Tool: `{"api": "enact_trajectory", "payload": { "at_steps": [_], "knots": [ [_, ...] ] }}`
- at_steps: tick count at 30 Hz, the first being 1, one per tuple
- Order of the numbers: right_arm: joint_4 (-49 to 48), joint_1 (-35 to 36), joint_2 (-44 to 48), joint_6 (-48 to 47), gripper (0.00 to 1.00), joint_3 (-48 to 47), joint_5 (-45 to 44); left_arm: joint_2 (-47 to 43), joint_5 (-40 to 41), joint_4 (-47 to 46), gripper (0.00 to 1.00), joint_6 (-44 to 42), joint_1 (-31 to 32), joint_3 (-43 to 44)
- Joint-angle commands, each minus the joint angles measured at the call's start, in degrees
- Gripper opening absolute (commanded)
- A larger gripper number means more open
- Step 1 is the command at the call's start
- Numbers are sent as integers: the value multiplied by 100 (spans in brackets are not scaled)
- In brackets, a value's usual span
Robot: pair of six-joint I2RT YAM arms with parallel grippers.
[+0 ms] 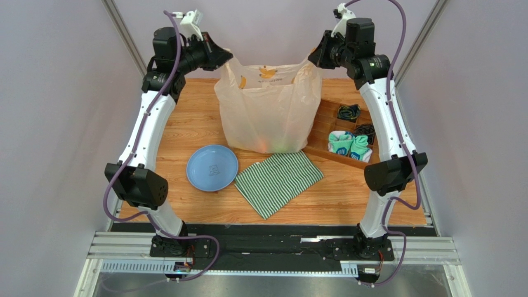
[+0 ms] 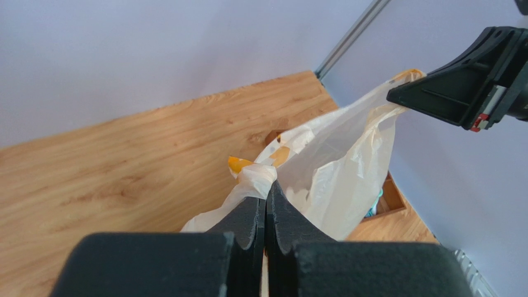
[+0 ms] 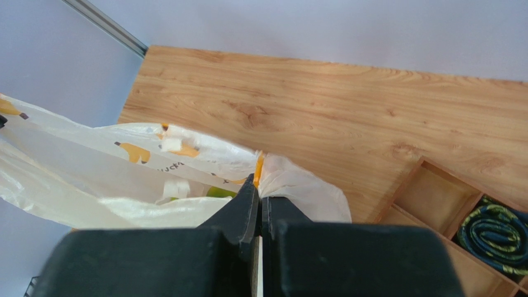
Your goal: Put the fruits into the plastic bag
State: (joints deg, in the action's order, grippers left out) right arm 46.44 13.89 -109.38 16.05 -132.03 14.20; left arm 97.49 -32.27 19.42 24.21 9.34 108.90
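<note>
The plastic bag (image 1: pixel 268 108), translucent whitish with yellow banana prints, hangs stretched between both arms above the back of the table, its bottom near the wood. My left gripper (image 1: pixel 224 57) is shut on the bag's left handle (image 2: pixel 260 176). My right gripper (image 1: pixel 315 57) is shut on the right handle (image 3: pixel 282 176). The fruits show only as faint orange and green shapes (image 1: pixel 272 143) through the bag's bottom, and a green bit (image 3: pixel 218 192) shows inside the mouth in the right wrist view.
A blue plate (image 1: pixel 212 167) lies in front of the bag. A green-striped cloth (image 1: pixel 279 181) lies to its right. A wooden tray (image 1: pixel 322 130) with rolled socks (image 1: pixel 348 145) stands at the right, beside the bag.
</note>
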Motion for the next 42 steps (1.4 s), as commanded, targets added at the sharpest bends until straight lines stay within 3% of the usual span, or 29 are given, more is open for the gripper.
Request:
{"api": "enact_trajectory", "payload": {
  "at_steps": [1, 8, 15, 18, 22, 27, 31, 42],
  "knots": [
    [-398, -97, 84, 64, 0, -210, 241, -125, 90, -87, 0, -109, -152, 141],
    [-723, -115, -250, 108, 0, 185, 487, -38, 98, -448, 0, -320, -187, -589],
    [-908, -115, -268, 170, 3, 529, 611, 15, 63, -316, 0, -557, -258, -730],
    [-908, -115, -233, 179, 11, 538, 637, -11, -7, -307, 15, -575, -258, -651],
    [-891, -106, -162, 170, 25, 529, 637, -90, -16, -307, 61, -584, -258, -589],
    [-908, -106, 57, 135, 61, 590, 681, -283, 81, -307, 90, -645, -258, -633],
    [-943, -115, 207, 73, 76, 661, 716, -415, 151, -316, 92, -681, -266, -738],
    [-1777, -167, 997, 451, 90, 1442, 1348, -1048, 239, -896, 94, -188, -565, -1433]
  ]
}}
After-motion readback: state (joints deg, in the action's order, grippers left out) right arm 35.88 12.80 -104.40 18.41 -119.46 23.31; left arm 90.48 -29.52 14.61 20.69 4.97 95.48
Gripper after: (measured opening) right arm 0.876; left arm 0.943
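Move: Both shut hands hold the plastic bag's handles; its middle hangs about 14 cm to the right of the left hand, some 2 cm back and 20 cm down, with the fruits low inside. From the right hand, that middle is about 15 cm left, 4 cm back and 17 cm down. The blue plate lies some 17 cm back and 7 cm left of the left hand, 38 cm below. From the right hand, the striped cloth is some 23 cm back and 11 cm left, the wooden tray about 20 cm right and 4 cm back, both about 34 cm below. Keeping hold of the handles, both hands lower the plastic bag towards the table, the left by about 7 cm and the right by about 5 cm, each easing some 2 cm forward as it sinks. Holding nearly still there, they spread their fingers wide and let go of the handles, the left opening slightly sooner, then draw off: the left hand up, to its left and a little back, the right hand up and back by some 5 cm. ##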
